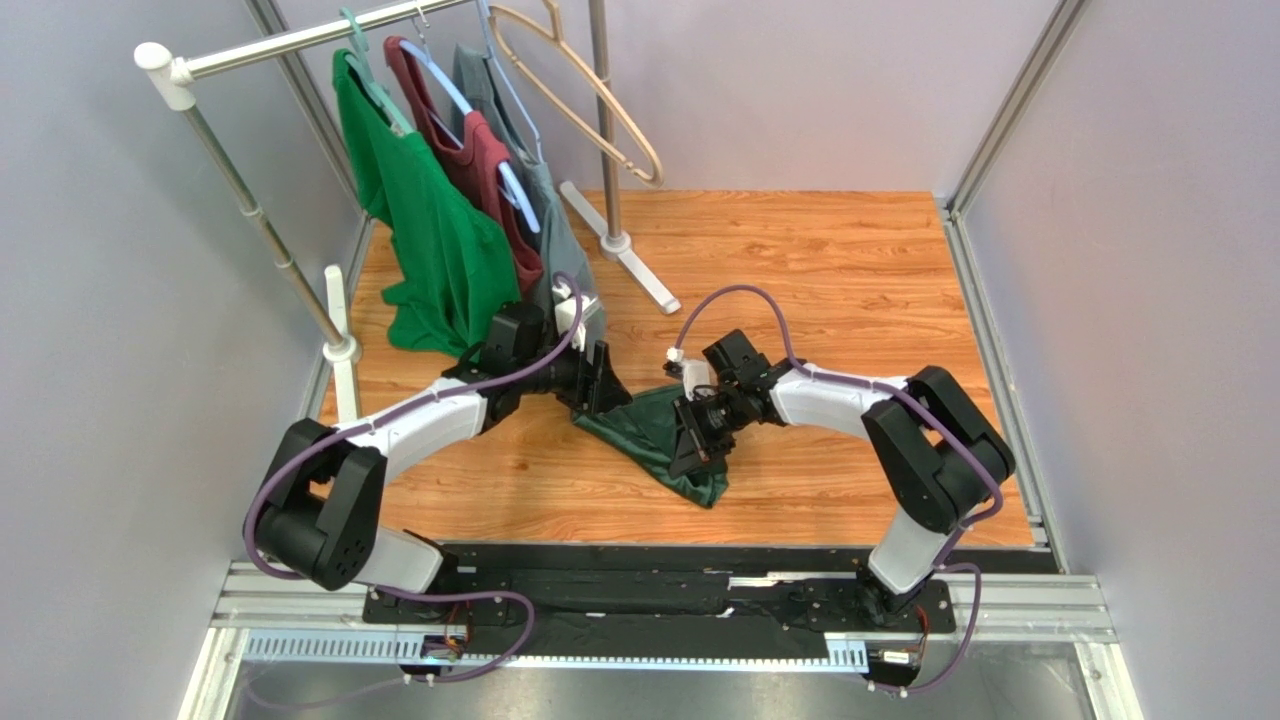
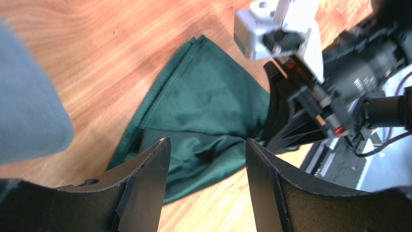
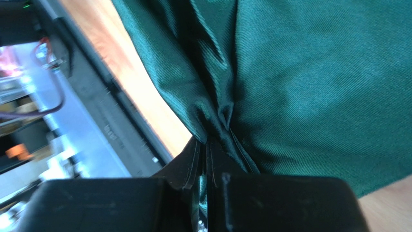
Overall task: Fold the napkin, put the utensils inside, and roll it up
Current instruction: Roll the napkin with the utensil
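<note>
The dark green napkin (image 1: 661, 435) lies bunched on the wooden table between the two arms. My right gripper (image 1: 700, 438) is shut on a pinched fold of the napkin (image 3: 300, 82), and the cloth gathers into creases at its jaws (image 3: 209, 145). My left gripper (image 2: 207, 145) hangs open just above the napkin (image 2: 203, 106), with nothing between its fingers (image 2: 150, 164). From above, the left gripper (image 1: 601, 387) is at the cloth's far-left edge. The utensils are out of view.
A clothes rack (image 1: 263, 225) at the back left carries a bright green shirt (image 1: 428, 225), a maroon shirt (image 1: 489, 173), a grey-green shirt (image 1: 556, 240) and an empty hanger (image 1: 579, 83). The rack's white foot (image 1: 624, 248) rests on the table. A black rail (image 1: 661, 578) runs along the near edge.
</note>
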You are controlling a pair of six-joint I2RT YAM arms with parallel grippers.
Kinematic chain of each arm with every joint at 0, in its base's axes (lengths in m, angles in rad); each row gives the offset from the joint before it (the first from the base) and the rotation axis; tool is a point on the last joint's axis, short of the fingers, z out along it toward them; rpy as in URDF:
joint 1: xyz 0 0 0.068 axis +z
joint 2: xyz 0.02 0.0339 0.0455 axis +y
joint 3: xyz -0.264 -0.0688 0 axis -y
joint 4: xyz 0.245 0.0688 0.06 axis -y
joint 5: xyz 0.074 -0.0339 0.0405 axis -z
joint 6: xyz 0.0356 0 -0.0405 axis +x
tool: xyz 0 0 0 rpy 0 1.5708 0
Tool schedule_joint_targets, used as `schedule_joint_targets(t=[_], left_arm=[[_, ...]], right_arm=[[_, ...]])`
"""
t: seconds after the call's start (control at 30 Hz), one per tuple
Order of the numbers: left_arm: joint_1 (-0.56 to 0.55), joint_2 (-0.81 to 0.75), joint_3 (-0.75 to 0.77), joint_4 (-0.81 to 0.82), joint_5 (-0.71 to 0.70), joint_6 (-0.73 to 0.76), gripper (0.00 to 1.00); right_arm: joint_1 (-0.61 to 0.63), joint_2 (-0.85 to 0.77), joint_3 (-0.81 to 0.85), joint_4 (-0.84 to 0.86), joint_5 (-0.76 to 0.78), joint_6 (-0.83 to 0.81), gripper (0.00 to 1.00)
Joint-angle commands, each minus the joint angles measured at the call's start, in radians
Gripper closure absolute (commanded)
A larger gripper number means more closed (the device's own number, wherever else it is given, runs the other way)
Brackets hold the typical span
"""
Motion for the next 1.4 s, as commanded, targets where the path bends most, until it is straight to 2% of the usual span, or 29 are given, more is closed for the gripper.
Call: schedule_joint_targets(t=[0.0, 0.23, 0.57, 0.73, 1.17, 1.37], left_arm=[[0.007, -0.020, -0.085, 0.174, -0.008, -0.011, 0.33], [0.013, 0.016, -0.151, 0.312, -0.037, 0.007, 0.33], [0.019, 0.017, -0.225, 0.405, -0.016, 0.006, 0.33], [0.020, 0.074, -0.243, 0.473, 0.035, -0.023, 0.34], [0.020, 0.177, -0.209, 0.581, 0.001, -0.068, 0.36], [0.020, 0.223, -0.214, 0.688, 0.061, -0.103, 0.36]], right_arm=[[-0.040, 0.069, -0.043, -0.091, -0.110, -0.028, 1.00], [-0.127, 0.105, -0.037, -0.089, -0.170, -0.020, 1.00], [-0.203, 0.184, 0.015, -0.155, -0.167, -0.031, 1.00], [-0.213, 0.211, 0.047, -0.189, -0.154, -0.050, 1.00], [-0.213, 0.224, 0.079, -0.246, -0.098, -0.073, 1.00], [-0.212, 0.233, 0.095, -0.263, -0.081, -0.082, 1.00]])
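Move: The napkin's left end lies about 10 cm below the open left hand, some 3 cm to its left and level with it fore and aft. From the right hand, already pinching the roll, that end is roughly 14 cm to the left and 6 cm farther out. The napkin's near corner lies about 4 cm nearer and 2 cm to the right of the right hand. The grey shirt's hem hangs some 8 cm ahead and 5 cm left of the left hand. Left hand, open, sinks about 6 cm towards the napkin's left end; still-pinching right hand tugs rightward 3 cm. ##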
